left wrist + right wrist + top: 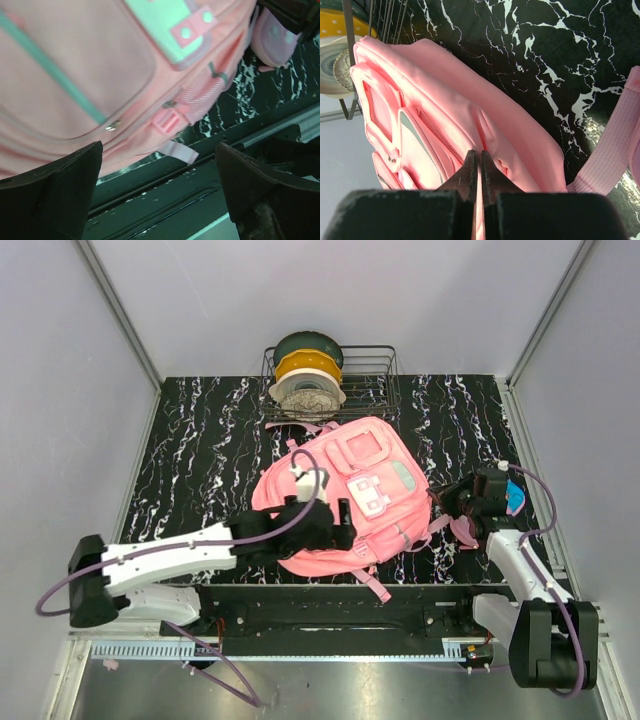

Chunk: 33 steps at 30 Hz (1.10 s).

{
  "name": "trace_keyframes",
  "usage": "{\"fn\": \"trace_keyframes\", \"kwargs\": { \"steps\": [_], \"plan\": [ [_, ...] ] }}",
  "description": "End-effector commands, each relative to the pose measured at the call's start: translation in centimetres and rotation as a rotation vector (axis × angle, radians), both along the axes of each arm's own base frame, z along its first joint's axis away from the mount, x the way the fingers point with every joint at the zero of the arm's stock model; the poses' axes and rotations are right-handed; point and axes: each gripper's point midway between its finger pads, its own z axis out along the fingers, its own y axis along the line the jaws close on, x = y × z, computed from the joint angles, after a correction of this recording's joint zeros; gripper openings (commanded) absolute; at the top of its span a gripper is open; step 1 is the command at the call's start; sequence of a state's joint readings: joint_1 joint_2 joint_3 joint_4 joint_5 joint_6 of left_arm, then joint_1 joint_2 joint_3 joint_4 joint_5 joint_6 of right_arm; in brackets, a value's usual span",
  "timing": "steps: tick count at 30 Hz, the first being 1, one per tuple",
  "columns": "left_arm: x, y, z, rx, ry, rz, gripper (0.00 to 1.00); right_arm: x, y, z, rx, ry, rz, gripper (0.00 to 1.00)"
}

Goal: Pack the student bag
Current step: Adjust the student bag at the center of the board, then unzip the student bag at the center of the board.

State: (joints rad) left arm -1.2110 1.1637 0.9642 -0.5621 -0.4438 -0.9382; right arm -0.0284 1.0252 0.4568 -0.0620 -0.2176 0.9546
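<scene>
The student bag (350,490), a large soft pink backpack with white and pale-green patches, lies flat in the middle of the black marbled table. My left gripper (338,525) hovers open over the bag's near-left edge. In the left wrist view its jaws (159,152) stand wide apart with nothing between them, above a pink strap tab (180,151). My right gripper (452,502) is at the bag's right side. Seen from the right wrist, this gripper (480,154) is shut, its tips against a seam of the student bag (445,115). Whether they pinch fabric is not visible.
A wire dish rack holding plates and bowls stands behind the bag. A small pink item (465,530) and a blue piece (515,498) lie by the right wrist. A black rail (330,602) runs along the near edge. Pale walls enclose the table.
</scene>
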Motion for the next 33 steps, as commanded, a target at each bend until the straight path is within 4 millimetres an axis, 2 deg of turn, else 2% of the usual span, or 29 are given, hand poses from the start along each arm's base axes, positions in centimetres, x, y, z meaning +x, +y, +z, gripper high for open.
{"fn": "trace_keyframes", "kwargs": {
  "steps": [1,2,3,9,14,16,20,23,25,31,33],
  "plan": [
    [-0.6,-5.8,1.9,-0.116,-0.001,-0.122,0.99,-0.3,-0.3,0.9,0.004,0.003,-0.057,0.0],
    [-0.8,-6.4,1.4,-0.119,0.017,-0.135,0.99,-0.4,-0.2,0.9,0.004,0.003,-0.054,0.0],
    [-0.8,-6.8,0.1,-0.097,0.035,-0.137,0.98,-0.5,-0.2,0.9,-0.001,-0.002,-0.054,0.0],
    [-1.6,-11.4,-1.1,-0.141,0.109,-0.217,0.94,-0.8,0.3,0.9,-0.018,-0.007,-0.036,0.0],
    [-2.1,-14.1,-1.4,-0.164,0.17,-0.247,0.91,-0.8,0.3,1.6,-0.03,-0.026,-0.026,0.0],
    [-2.1,-14.6,-2.4,-0.163,0.2,-0.228,0.89,-0.8,0.3,1.8,-0.039,-0.032,-0.026,0.0],
    [-1.8,-14.5,-4.6,-0.129,0.239,-0.184,0.84,-0.7,0.4,2.4,-0.038,-0.05,-0.019,0.0],
    [-1.9,-14.1,-5.7,-0.111,0.261,-0.158,0.77,-0.8,0.4,2.5,-0.041,-0.052,-0.017,0.0],
    [-1.9,-13.6,-6.3,-0.089,0.269,-0.143,0.77,-0.8,0.4,2.6,-0.039,-0.059,-0.015,0.0],
    [-1.8,-11.6,-6.8,-0.01,0.247,-0.094,0.75,-0.8,0.5,2.6,-0.033,-0.062,-0.011,0.0],
    [-1.1,-10.9,-6.9,0.027,0.223,-0.054,0.75,-0.9,0.5,2.4,-0.035,-0.059,-0.012,0.0]
  ]
}}
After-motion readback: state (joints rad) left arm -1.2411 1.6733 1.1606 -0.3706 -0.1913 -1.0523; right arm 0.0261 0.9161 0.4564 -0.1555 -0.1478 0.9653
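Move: The bag's near right side, at its mesh side pocket, lies about 14 cm to the left hand's right, 1 cm nearer the base and 11 cm below. Its loose strap end is some 6 cm right, 9 cm back and 14 cm down from that hand; the name-card pocket is about 5 cm right, 7 cm ahead and 9 cm below. From the right hand, the mesh pocket lies about 7 cm left, 6 cm back and 3 cm lower. Sweeping to the right over the bag, the left hand travels about 13 cm towards the mesh side pocket and sinks about 8 cm, coming to hang low over the near right edge; it tips some 15 degrees further down and its wide-open fingers narrow by about a quarter. The right hand, shut, stays with its fingertips against the bag's right side, easing back and up just over 1 cm. ##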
